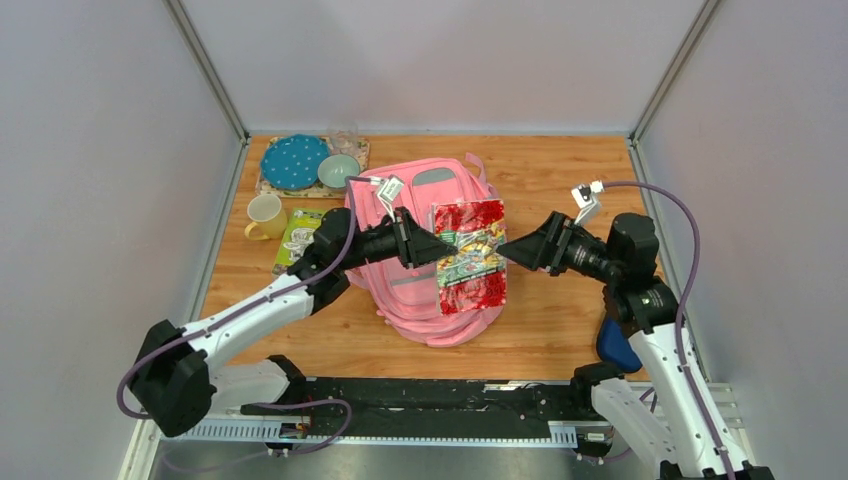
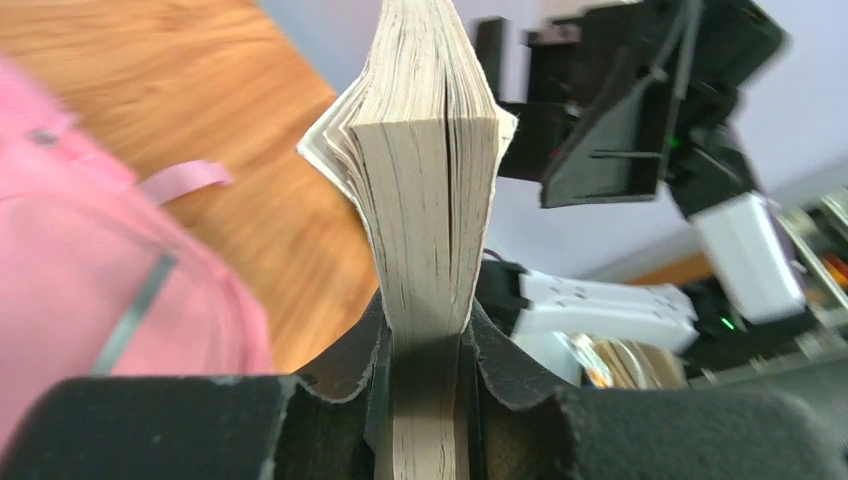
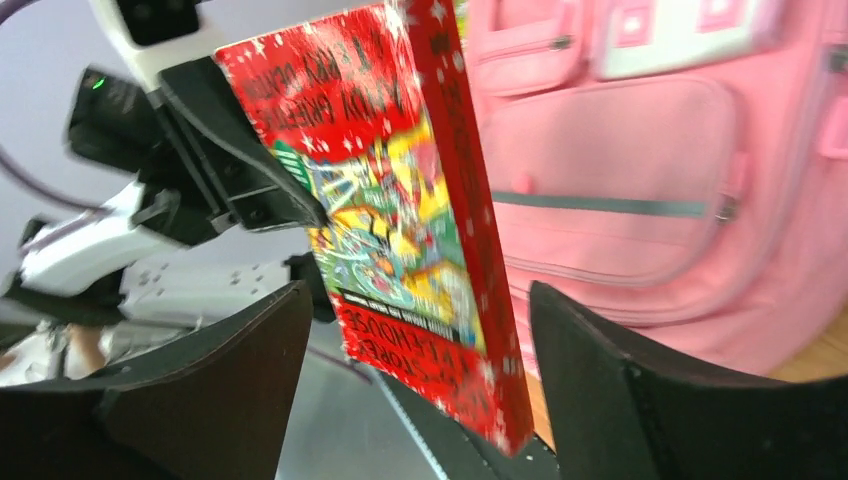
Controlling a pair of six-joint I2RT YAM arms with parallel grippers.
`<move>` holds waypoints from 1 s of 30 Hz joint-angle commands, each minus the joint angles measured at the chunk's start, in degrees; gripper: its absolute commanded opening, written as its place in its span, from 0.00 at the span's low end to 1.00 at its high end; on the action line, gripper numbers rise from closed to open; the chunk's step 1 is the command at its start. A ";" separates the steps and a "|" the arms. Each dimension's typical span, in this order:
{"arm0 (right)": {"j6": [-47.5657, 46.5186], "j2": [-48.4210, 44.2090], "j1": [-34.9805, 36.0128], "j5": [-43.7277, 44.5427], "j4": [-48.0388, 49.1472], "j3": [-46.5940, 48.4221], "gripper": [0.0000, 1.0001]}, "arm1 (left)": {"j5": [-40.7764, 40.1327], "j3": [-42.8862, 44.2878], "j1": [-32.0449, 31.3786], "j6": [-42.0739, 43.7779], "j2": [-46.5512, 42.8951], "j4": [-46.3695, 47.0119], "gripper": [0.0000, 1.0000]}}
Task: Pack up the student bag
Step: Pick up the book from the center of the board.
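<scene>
The student bag (image 1: 405,290) is a pink backpack lying flat in the middle of the wooden table. A thick paperback book (image 1: 470,255) with a red and colourful cover hangs above it. My left gripper (image 1: 432,247) is shut on the book's left, page-edge side. In the left wrist view the pads (image 2: 510,370) press both covers of the book (image 2: 430,200). My right gripper (image 1: 505,250) is open at the book's right edge. In the right wrist view its fingers (image 3: 600,370) stand apart on either side of the red spine (image 3: 450,200), with the bag (image 3: 620,180) behind.
At the back left stand a blue dotted plate (image 1: 295,162), a pale bowl (image 1: 338,170), a clear glass (image 1: 345,140), a yellow mug (image 1: 265,215) and a green packet (image 1: 298,238). A small dark blue case (image 1: 618,345) lies by the right arm.
</scene>
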 commanded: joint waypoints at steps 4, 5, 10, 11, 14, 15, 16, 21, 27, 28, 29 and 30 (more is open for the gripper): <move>-0.36 -4.11 -0.10 15.55 -9.70 -1.95 0.85 | -26.13 -6.01 0.50 3.36 -12.36 -11.37 0.00; 2.35 -5.51 -0.10 15.28 -8.74 -3.53 0.85 | -27.27 -8.11 0.50 2.56 -13.06 -11.02 0.00; 13.60 -11.23 3.39 15.27 1.45 -15.02 0.85 | -33.87 -15.06 0.68 -7.36 -16.67 -3.30 0.00; 15.54 -12.89 4.89 16.41 3.91 -16.80 0.85 | -33.79 -16.55 0.59 -8.69 -16.41 0.03 0.00; 21.97 -13.61 12.88 24.31 11.13 -21.91 0.85 | -31.69 -17.79 0.59 -12.99 -13.79 6.53 0.00; 23.37 -12.91 14.90 28.51 12.62 -22.44 0.85 | -31.16 -18.06 0.59 -15.62 -13.08 8.39 0.00; 23.82 -12.47 18.58 30.20 13.41 -23.14 0.85 | -30.46 -19.19 0.59 -16.95 -12.55 10.67 0.00; 30.14 -11.50 24.41 36.98 27.27 -29.37 0.85 | -29.48 -22.98 0.59 -23.98 -9.56 27.28 0.00; 31.91 -9.48 27.05 40.51 34.50 -30.27 0.85 | -29.57 -24.13 0.50 -26.54 -8.59 33.19 0.00; 31.65 -8.17 27.32 40.24 35.39 -29.83 0.85 | -29.74 -24.39 0.50 -26.80 -8.42 33.89 0.00; 31.30 -7.20 27.49 39.72 37.40 -29.48 0.85 | -30.01 -24.56 0.50 -27.07 -7.72 35.73 0.00; 31.29 -6.50 27.75 39.71 38.37 -29.13 0.85 | -30.27 -24.74 0.59 -28.11 -7.36 36.87 0.00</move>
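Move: The red book is already in the left fingers, its middle roughly 4 cm to that hand's right and level with it. Below lies the pink backpack, its middle about 11 cm ahead, 4 cm left and 22 cm down; the green book lies some 15 cm ahead and 30 cm left, 28 cm down. From the open right hand, the backpack's middle is about 11 cm ahead, 11 cm left and 21 cm down; the red book's is about 4 cm left, level with it. The red book stays pinched in the left hand, which carries it left and down by about 7 and 9 cm over the backpack while turning it some 30 degrees counter-clockwise, then lifts it back about 5 cm as the wrist rolls and tips. The right hand, already open, drops about 12 cm, first drawing slightly right, then swinging left over the backpack's near right part, fingers still wide. ##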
